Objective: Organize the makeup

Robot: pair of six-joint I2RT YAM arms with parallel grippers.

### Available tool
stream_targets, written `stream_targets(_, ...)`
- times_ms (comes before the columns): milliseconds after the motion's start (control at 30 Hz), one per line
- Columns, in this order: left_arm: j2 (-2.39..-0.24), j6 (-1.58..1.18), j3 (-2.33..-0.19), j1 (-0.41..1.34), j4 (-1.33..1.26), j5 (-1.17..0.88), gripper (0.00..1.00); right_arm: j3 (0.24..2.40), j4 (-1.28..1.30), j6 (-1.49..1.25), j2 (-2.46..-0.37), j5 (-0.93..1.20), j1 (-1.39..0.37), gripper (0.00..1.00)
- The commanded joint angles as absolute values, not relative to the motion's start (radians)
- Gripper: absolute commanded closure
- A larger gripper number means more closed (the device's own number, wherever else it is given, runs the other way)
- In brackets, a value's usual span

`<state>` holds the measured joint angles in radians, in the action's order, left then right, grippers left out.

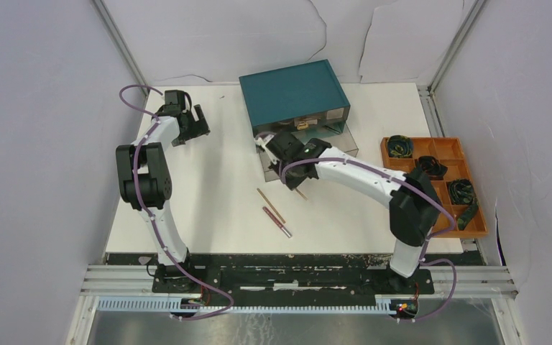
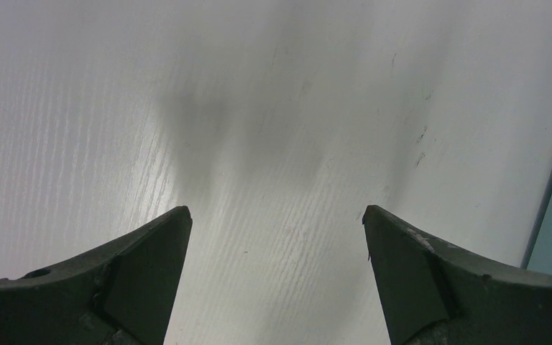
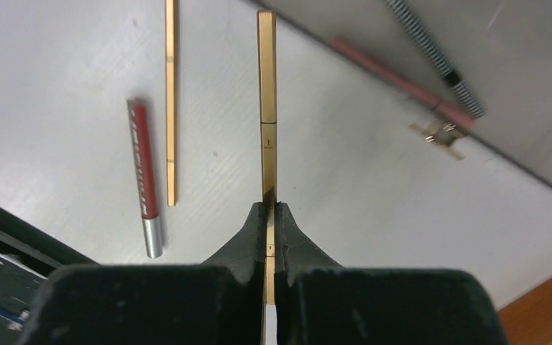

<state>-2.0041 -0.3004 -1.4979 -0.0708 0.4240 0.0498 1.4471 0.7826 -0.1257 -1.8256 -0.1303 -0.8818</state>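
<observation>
My right gripper [image 3: 269, 205] is shut on a thin gold pencil [image 3: 267, 86] that sticks out straight ahead of the jaws, well above the white table. To its left on the table lie a second gold pencil [image 3: 171, 108] and a red tube with a silver cap [image 3: 144, 176]. From above, the right gripper [image 1: 287, 171] is in front of the open clear drawer [image 1: 346, 144], and the two loose items [image 1: 273, 212] lie nearer to me. A pink pencil [image 3: 395, 75] and a striped pencil [image 3: 431, 50] lie inside the drawer. My left gripper [image 2: 277, 212] is open over bare table.
The teal drawer box [image 1: 295, 93] stands at the back centre. An orange tray [image 1: 438, 147] with black coiled items sits at the right edge. The left arm [image 1: 198, 122] is at the back left. Walls close in the table on three sides.
</observation>
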Motion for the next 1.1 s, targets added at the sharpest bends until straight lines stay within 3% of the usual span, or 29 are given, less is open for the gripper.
stream_targets(0,-1.981,-0.270,-1.497,-0.072,0.403,0.047,0.04,1.606,0.805,-0.101,-1.738,-0.197,-0.840,0.99)
stream_targets(367,-1.982,-0.267,-1.505,-0.071,0.405,0.048,0.04,1.863,0.816,0.022,-1.996,-0.220,-0.680,0.99)
stream_targets(600,-1.992,-0.264,-1.513,-0.072,0.410,0.048,0.03,1.956,0.828,0.047,-2.066,-0.274,-0.632,0.56)
stream_targets(667,-1.998,-0.264,-1.518,-0.072,0.411,0.047,0.04,1.941,0.823,0.045,-2.039,-0.273,-0.632,0.51)
stream_targets(867,-2.004,-0.264,-1.522,-0.072,0.413,0.046,0.04,1.874,0.845,-0.023,-1.926,-0.205,-0.656,0.50)
stream_targets(1067,-2.002,-0.265,-1.513,-0.072,0.412,0.051,0.04,1.712,0.832,-0.119,-1.855,-0.161,-0.836,0.50)
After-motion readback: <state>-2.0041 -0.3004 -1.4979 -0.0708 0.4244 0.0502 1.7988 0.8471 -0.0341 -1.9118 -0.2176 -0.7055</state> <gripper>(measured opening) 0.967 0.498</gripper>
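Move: The right gripper already holds a gold pencil. The open drawer's middle lies about 14 cm ahead of it, 5 cm right and 5 cm lower; the red pencil inside the drawer's front edge lies some 10 cm ahead and 3 cm right. On the table 8 cm below, the other gold pencil is level with the hand and 4 cm left; the red-and-silver pencil is 5 cm back and 3 cm left. From the idle left hand, the drawer lies roughly 34 cm right, 6 cm back, slightly below. Carry the held gold pencil with the right gripper about 15 cm forward and a little right, arcing some 10 cm up over the drawer's front wall and then down again towards the drawer, tipping the fingers slightly forward-up. Open the fingers to half at the low point to let go of the pencil, then lift and draw back about 5 cm. ##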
